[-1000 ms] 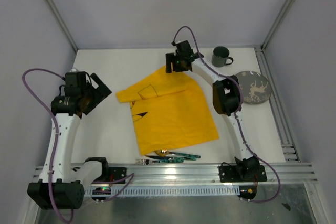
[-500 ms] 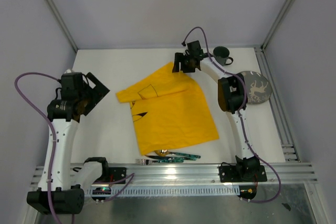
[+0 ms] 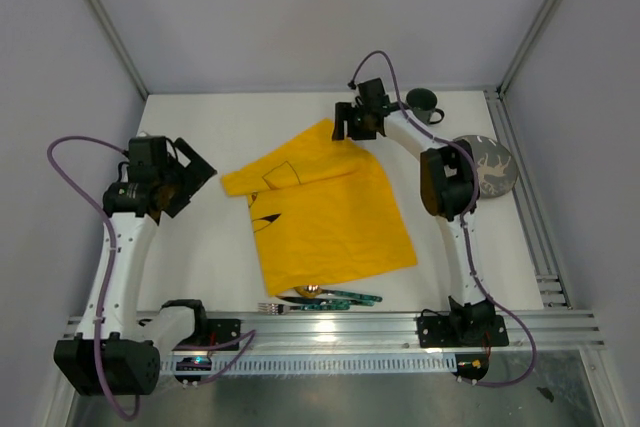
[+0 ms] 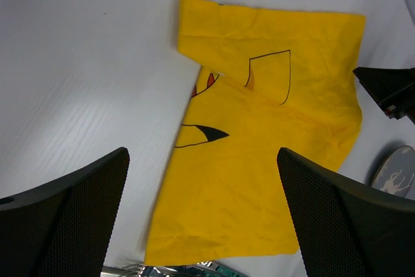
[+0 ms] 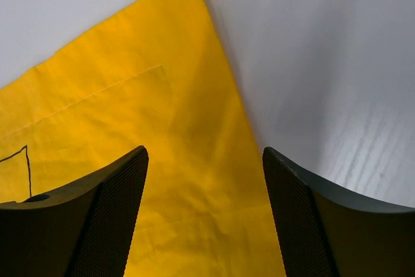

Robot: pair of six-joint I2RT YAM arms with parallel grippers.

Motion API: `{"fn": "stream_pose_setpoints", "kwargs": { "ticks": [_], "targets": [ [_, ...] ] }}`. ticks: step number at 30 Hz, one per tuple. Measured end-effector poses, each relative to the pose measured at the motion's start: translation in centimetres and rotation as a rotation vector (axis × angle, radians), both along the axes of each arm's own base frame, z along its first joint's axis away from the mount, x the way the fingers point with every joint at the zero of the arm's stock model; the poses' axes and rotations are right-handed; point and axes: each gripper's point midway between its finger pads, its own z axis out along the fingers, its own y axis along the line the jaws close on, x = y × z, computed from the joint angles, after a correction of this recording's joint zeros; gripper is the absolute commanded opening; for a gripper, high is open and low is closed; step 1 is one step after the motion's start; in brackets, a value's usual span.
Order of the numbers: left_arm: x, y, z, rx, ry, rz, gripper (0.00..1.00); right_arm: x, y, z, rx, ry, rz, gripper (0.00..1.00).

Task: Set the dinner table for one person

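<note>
The dinner table [image 3: 230, 117] is a white tabletop. A yellow cloth [image 3: 320, 207] with black cartoon lines lies creased and partly folded across its middle. My right gripper [image 3: 347, 127] hovers open over the cloth's far corner [image 5: 130, 128], with nothing between its fingers [image 5: 104, 212]. My left gripper [image 3: 195, 179] is open and empty over bare table, left of the cloth [image 4: 259, 134]. A green mug [image 3: 422, 107] stands at the back right. A dark plate [image 3: 490, 167] with a pale animal print lies right of the cloth.
Teal-handled cutlery [image 3: 325, 297] lies at the near edge, partly under the cloth's hem, and shows at the bottom of the left wrist view [image 4: 194, 269]. A metal rail [image 3: 540, 247] runs along the table's right side. The right arm's elbow [image 3: 445, 182] hangs beside the plate.
My right gripper has shifted slightly right and back along the cloth's far corner. The left arm swayed left, then returned near its earlier spot. The cloth, mug and plate lie as before.
</note>
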Motion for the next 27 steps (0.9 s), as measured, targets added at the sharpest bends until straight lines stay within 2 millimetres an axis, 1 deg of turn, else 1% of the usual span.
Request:
{"fn": "stream_pose_setpoints", "kwargs": {
  "ticks": [3, 5, 10, 12, 13, 15, 18, 21, 24, 27],
  "targets": [
    [0.5, -0.3, 0.1, -0.012, -0.012, -0.008, 0.99, -0.9, -1.2, 1.3, -0.032, -0.028, -0.024, 0.75],
    [0.8, -0.4, 0.0, -0.017, -0.017, -0.011, 0.99, -1.1, -1.5, 3.4, -0.026, -0.073, -0.033, 0.76],
    [1.2, -0.5, -0.8, -0.024, -0.012, -0.018, 0.99, -0.1, -0.6, 9.6, 0.048, -0.220, -0.021, 0.75],
    [1.3, -0.5, -1.1, -0.022, -0.007, -0.018, 0.99, -0.1, 0.0, 11.2, 0.075, -0.253, -0.003, 0.76],
    [1.5, -0.5, -1.3, -0.022, -0.006, -0.019, 0.99, -0.3, 0.4, 11.6, 0.087, -0.264, 0.008, 0.76],
    [2.1, -0.5, -1.8, -0.019, 0.001, -0.021, 0.99, -1.0, 1.0, 11.9, 0.105, -0.262, 0.030, 0.76],
    [3.5, -0.4, -3.7, -0.016, 0.045, -0.026, 0.98, -2.2, 1.9, 11.0, 0.114, -0.236, 0.062, 0.76],
    [5.0, -0.4, -6.5, -0.017, 0.112, -0.025, 0.98, -3.8, 2.4, 9.4, 0.108, -0.193, 0.085, 0.76],
    [6.3, -0.1, -10.2, -0.007, 0.200, -0.015, 0.97, -5.4, 2.6, 8.2, 0.099, -0.151, 0.104, 0.76],
    [7.1, 0.2, -13.1, 0.008, 0.275, -0.008, 0.95, -6.8, 2.4, 8.4, 0.096, -0.138, 0.113, 0.76]
  ]
}}
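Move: From the left gripper, the left end of the yellow cloth's folded flap lies about 10 cm ahead, 2 cm to the right and 18 cm below. The cutlery is roughly 19 cm back and 23 cm right of that gripper, also far below. From the right gripper, that flap end is some 16 cm back and 27 cm left, the cloth's far corner about 4 cm ahead and 4 cm left, both 2 cm below; the mug stands 4 cm ahead and 23 cm right. Bring the left gripper down about 13 cm and forward 7 towards the left end of the cloth's flap, easing in first, then diving, tipping the fingers some 15 degrees steeper and keeping them wide open. Meanwhile raise the right gripper clear of the cloth's far part by about 12 cm, then draw it back over the cloth and slightly down, fingers still open. ##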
